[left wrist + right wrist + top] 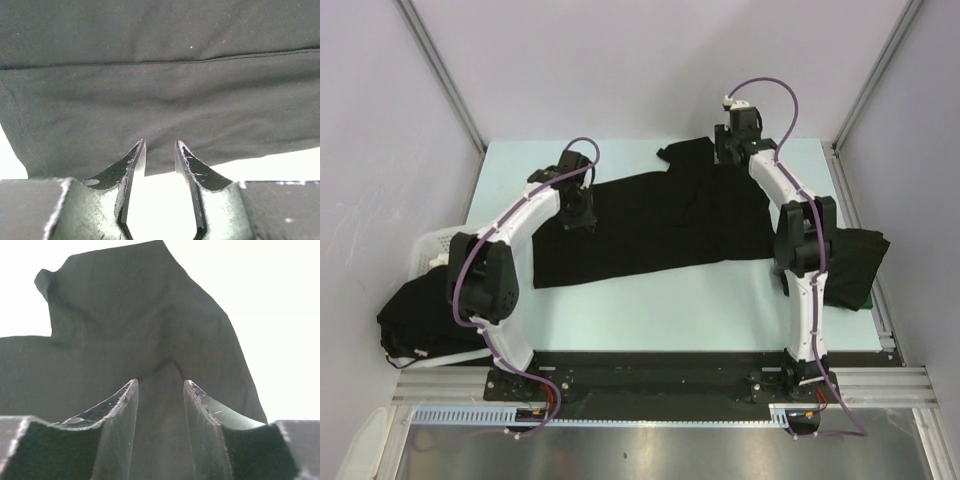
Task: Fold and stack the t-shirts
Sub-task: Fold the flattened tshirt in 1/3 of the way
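Observation:
One black t-shirt point(650, 225) lies flat as a long band across the middle of the table, with a sleeve poking out at the back point(685, 155). My left gripper point(578, 215) sits at the band's left end. In the left wrist view it point(160, 145) is open, its tips over the hem of the cloth point(160, 85) and bare table between the fingers. My right gripper point(732, 150) is at the back right corner. In the right wrist view it point(160, 382) is open, with a raised ridge of cloth point(140, 315) lying between the fingers.
A white slotted basket point(432, 245) hangs off the table's left edge with bunched black cloth point(415, 315) spilling from it. More black cloth point(855, 262) lies at the right edge behind the right arm. Bare table point(650, 310) runs along the front.

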`<state>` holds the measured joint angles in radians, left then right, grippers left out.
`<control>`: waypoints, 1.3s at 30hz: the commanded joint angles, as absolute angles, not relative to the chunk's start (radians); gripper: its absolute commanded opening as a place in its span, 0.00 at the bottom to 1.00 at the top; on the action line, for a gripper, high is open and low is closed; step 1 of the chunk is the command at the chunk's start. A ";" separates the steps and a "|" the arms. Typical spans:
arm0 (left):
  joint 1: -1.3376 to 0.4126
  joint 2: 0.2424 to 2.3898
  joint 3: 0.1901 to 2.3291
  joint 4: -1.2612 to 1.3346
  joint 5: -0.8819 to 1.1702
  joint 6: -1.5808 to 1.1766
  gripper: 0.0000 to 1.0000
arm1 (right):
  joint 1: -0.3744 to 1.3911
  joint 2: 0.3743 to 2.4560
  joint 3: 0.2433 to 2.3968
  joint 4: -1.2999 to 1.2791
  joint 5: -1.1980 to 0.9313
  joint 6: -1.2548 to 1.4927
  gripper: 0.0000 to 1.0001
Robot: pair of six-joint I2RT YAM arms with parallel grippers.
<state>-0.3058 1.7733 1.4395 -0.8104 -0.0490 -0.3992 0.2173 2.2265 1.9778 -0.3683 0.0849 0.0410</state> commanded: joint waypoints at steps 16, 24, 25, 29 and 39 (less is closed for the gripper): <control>-0.371 1.715 1.506 -0.916 -0.100 -0.460 0.38 | 0.103 2.667 2.516 -0.164 -0.227 0.162 0.54; -0.436 1.740 1.591 -1.012 -0.144 -0.522 0.38 | 0.048 2.753 2.559 -0.063 -0.285 0.262 0.51; -0.442 1.743 1.606 -1.025 -0.147 -0.522 0.38 | 0.046 2.760 2.562 -0.058 -0.285 0.270 0.51; -0.448 1.781 1.650 -1.058 -0.158 -0.509 0.38 | 0.046 2.772 2.562 -0.048 -0.288 0.284 0.51; -0.453 1.805 1.655 -1.045 -0.144 -0.505 0.38 | 0.052 2.781 2.539 -0.060 -0.305 0.301 0.51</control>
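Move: Around 20 cm ahead of the right hand, 2 cm to its left and 13 cm below lies the t-shirt's far sleeve corner, close to the table's far edge. From that hand, the sleeve's left tip is some 15 cm ahead and 15 cm left, the sleeve notch about 6 ahead and 12 left, and the right shoulder bend roughly level and 12 right, all equally low. From the left hand, the corner is about 42 cm ahead, 28 right and 10 below. Reaching out over the shirt towards its far sleeve corner, the right hand travels some 12 cm forward, at first nearly level, then sinks about 7 cm while swinging right before easing slightly left. It rolls some 25 degrees, left side up, with the fingers staying about half open and above the cloth. The left hand, open and touching nothing, shifts about 4 cm right, backs slightly and rises. ##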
